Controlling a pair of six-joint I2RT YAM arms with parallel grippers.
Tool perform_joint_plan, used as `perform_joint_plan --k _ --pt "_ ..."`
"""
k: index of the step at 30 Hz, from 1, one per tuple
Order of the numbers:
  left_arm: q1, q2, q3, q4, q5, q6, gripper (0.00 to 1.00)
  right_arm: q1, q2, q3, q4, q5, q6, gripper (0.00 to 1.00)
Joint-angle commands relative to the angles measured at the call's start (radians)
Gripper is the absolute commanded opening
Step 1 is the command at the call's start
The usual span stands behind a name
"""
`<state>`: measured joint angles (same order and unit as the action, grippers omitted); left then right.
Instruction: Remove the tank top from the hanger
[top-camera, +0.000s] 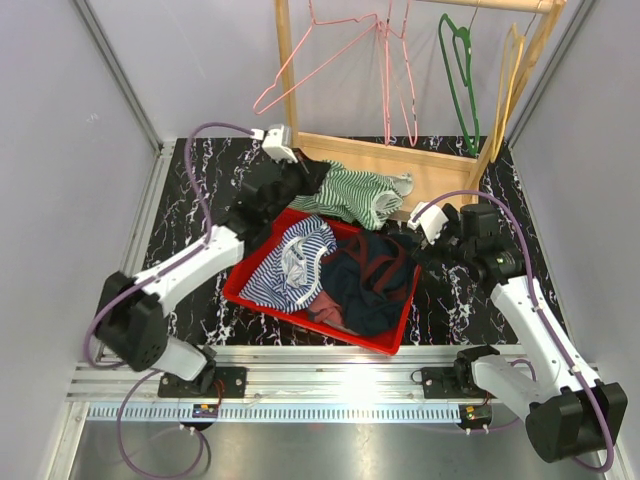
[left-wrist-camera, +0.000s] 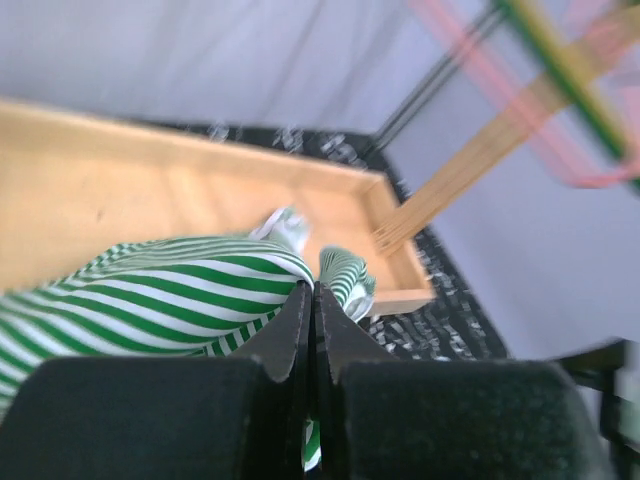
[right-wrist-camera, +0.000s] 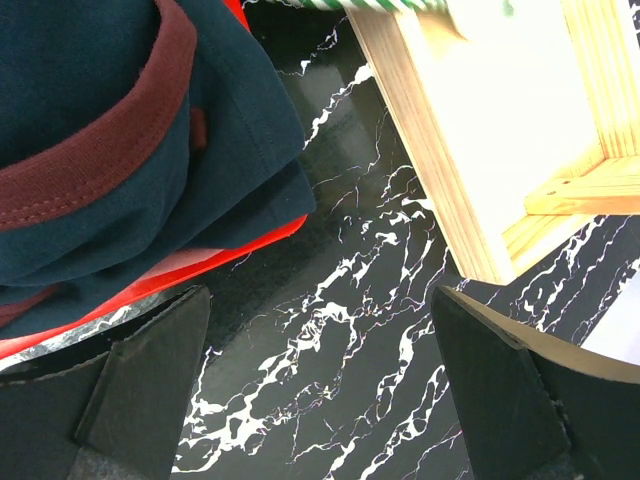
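The green-and-white striped tank top (top-camera: 355, 195) is held up in the air over the wooden rack base (top-camera: 440, 165) and the far rim of the red bin, with no hanger visible in it. My left gripper (top-camera: 310, 180) is at its left end and shut on a fold of the striped cloth. In the left wrist view the tank top (left-wrist-camera: 150, 290) bulges around the closed left gripper (left-wrist-camera: 314, 290), and cloth shows between the jaws. Bare pink hangers (top-camera: 330, 60), a green hanger (top-camera: 462, 80) and a yellow one (top-camera: 510, 80) hang on the rail. My right gripper (top-camera: 412, 245) stands open over the table by the bin's right corner.
The red bin (top-camera: 395, 335) holds a blue-striped garment (top-camera: 295, 265) and a navy garment (top-camera: 365, 280). In the right wrist view, the navy garment (right-wrist-camera: 120, 120) drapes over the bin's edge (right-wrist-camera: 200, 255), with the wooden base (right-wrist-camera: 470, 130) to the right. Grey walls enclose the black marbled table (top-camera: 200, 190).
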<state>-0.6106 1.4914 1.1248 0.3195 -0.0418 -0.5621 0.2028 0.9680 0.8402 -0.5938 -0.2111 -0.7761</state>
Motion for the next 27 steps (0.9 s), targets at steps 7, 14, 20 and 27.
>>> perform_joint_plan --k 7,14,20,27 --pt "-0.005 -0.302 -0.008 0.19 0.289 0.229 0.0 -0.009 -0.018 -0.001 0.052 -0.007 0.014 1.0" --pt "-0.005 -0.405 0.104 0.149 0.41 0.251 0.0 -0.013 -0.028 -0.007 0.08 0.021 0.024 1.0" --pt "-0.006 -0.488 0.038 0.053 0.405 0.226 0.0 -0.019 -0.032 -0.013 0.094 0.038 0.028 1.0" --pt "-0.005 -0.656 -0.077 0.013 0.483 0.261 0.0 -0.02 -0.012 -0.013 0.098 0.038 0.029 1.0"
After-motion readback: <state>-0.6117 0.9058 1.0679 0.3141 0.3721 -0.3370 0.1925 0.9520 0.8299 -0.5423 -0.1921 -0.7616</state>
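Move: The red bin, where the striped tank top held in the left hand is being taken, has its middle about 15 cm back from that hand, neither left nor right of it, and some 24 cm below. In it, the blue-striped top lies about 11 cm back and 7 cm left of the hand, the navy top 15 cm back and 13 cm right; the rack base is 10 cm ahead and 16 cm right. From the right hand the bin's middle is 28 cm left, 4 cm back and 12 cm below. Up and back together, fast, the left hand sweeps off from the rack base and over the bin, drawing back nearly 20 cm and drifting some 5 cm left. It climbs about 22 cm, then starts down again by a few. The wrist tips its fingers upward and swings somewhat clockwise, while the shut fingers keep their pinch on the green-striped tank top and drag it along. ##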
